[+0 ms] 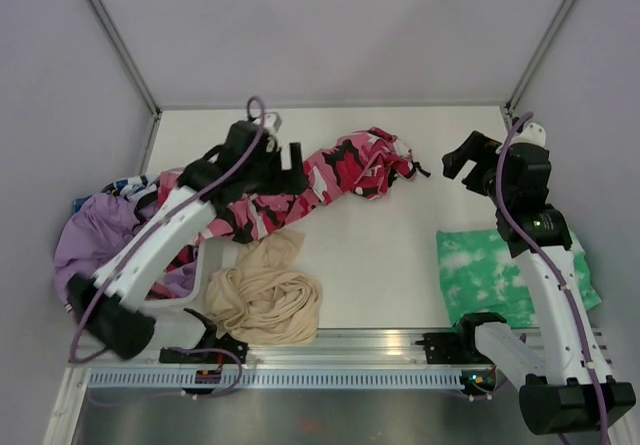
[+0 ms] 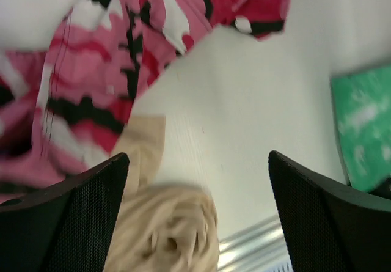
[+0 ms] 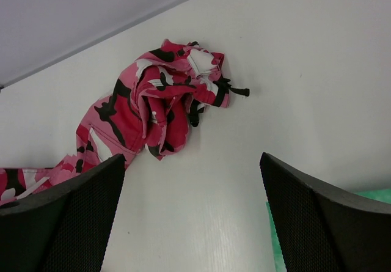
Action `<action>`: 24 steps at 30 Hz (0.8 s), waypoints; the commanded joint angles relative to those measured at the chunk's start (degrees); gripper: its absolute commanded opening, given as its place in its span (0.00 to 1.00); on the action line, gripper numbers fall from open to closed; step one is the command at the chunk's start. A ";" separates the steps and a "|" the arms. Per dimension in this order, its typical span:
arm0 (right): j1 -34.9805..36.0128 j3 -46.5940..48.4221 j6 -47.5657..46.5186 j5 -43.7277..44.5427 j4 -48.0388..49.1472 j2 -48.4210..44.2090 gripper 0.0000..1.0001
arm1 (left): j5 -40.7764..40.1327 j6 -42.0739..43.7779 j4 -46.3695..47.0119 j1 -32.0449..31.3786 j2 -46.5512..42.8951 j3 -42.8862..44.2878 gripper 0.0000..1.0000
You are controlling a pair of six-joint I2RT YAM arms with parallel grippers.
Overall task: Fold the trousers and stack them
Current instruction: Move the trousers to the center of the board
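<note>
The pink, red, white and black camouflage trousers (image 1: 340,170) lie crumpled across the back middle of the table, one end bunched at the right, the other running left under my left arm. They show in the left wrist view (image 2: 116,58) and the right wrist view (image 3: 153,110). My left gripper (image 1: 285,165) hovers over the trousers, open and empty (image 2: 198,217). My right gripper (image 1: 462,160) is open and empty (image 3: 192,217), above bare table right of the bunched end.
A beige garment (image 1: 265,290) lies crumpled at the front left, also in the left wrist view (image 2: 165,229). A folded green-and-white tie-dye garment (image 1: 500,270) lies at the front right. Lilac clothes (image 1: 95,235) fill a white bin (image 1: 215,265) at the left edge.
</note>
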 commanded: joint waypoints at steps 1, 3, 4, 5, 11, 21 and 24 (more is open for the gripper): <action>0.03 -1.29 -0.55 -2.90 4.62 0.55 0.98 | 3.92 -6.07 -5.23 -1.13 -24.81 -11.97 1.00; 0.03 -0.07 1.72 -4.92 4.54 1.52 0.98 | 4.09 -13.96 -12.72 -1.13 -30.71 -14.03 0.99; 0.03 0.11 2.69 -5.63 4.89 2.22 0.98 | 4.44 -15.49 -15.97 -1.13 -31.96 -16.82 0.97; 0.03 -0.41 3.75 -6.33 6.28 2.31 0.98 | 4.36 -17.07 -20.01 -1.21 -33.27 -19.11 0.97; 0.03 -2.79 8.94 -11.43 8.50 2.67 0.98 | 5.32 -25.08 -16.81 -1.21 -37.34 -37.31 0.97; 0.03 -4.98 11.14 -9.41 2.78 -3.65 0.98 | -3.54 -26.92 -5.81 -4.01 -21.61 -40.50 0.97; 0.03 -6.74 12.10 -10.82 2.52 -4.27 0.98 | -8.82 -29.47 -4.85 -7.44 -16.87 -40.75 0.97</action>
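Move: The tan cloth, heaped at the board's near edge, lies some 25 cm back from the left hand, about 9 cm to its left and 22 cm below it. The trousers' bunched end is roughly 15 cm ahead of this hand, 18 cm to its right and 21 cm down; the laundry basket is about 16 cm back, 40 cm to its left and 17 cm lower. From the right hand the tan cloth lies around 24 cm back and 46 cm to the left, 27 cm down. The empty left hand leaves the trousers, drawing back nearly 20 cm and some 8 cm left while rising about 6 cm, then drops steeply to about 18 cm below its start, over the far part of the tan cloth, tipping some 30 degrees further down and turning a little counter-clockwise with its fingers kept wide open. Meanwhile the right hand, also open and empty, drifts about 3 cm left and rolls slightly, staying well above the board. ##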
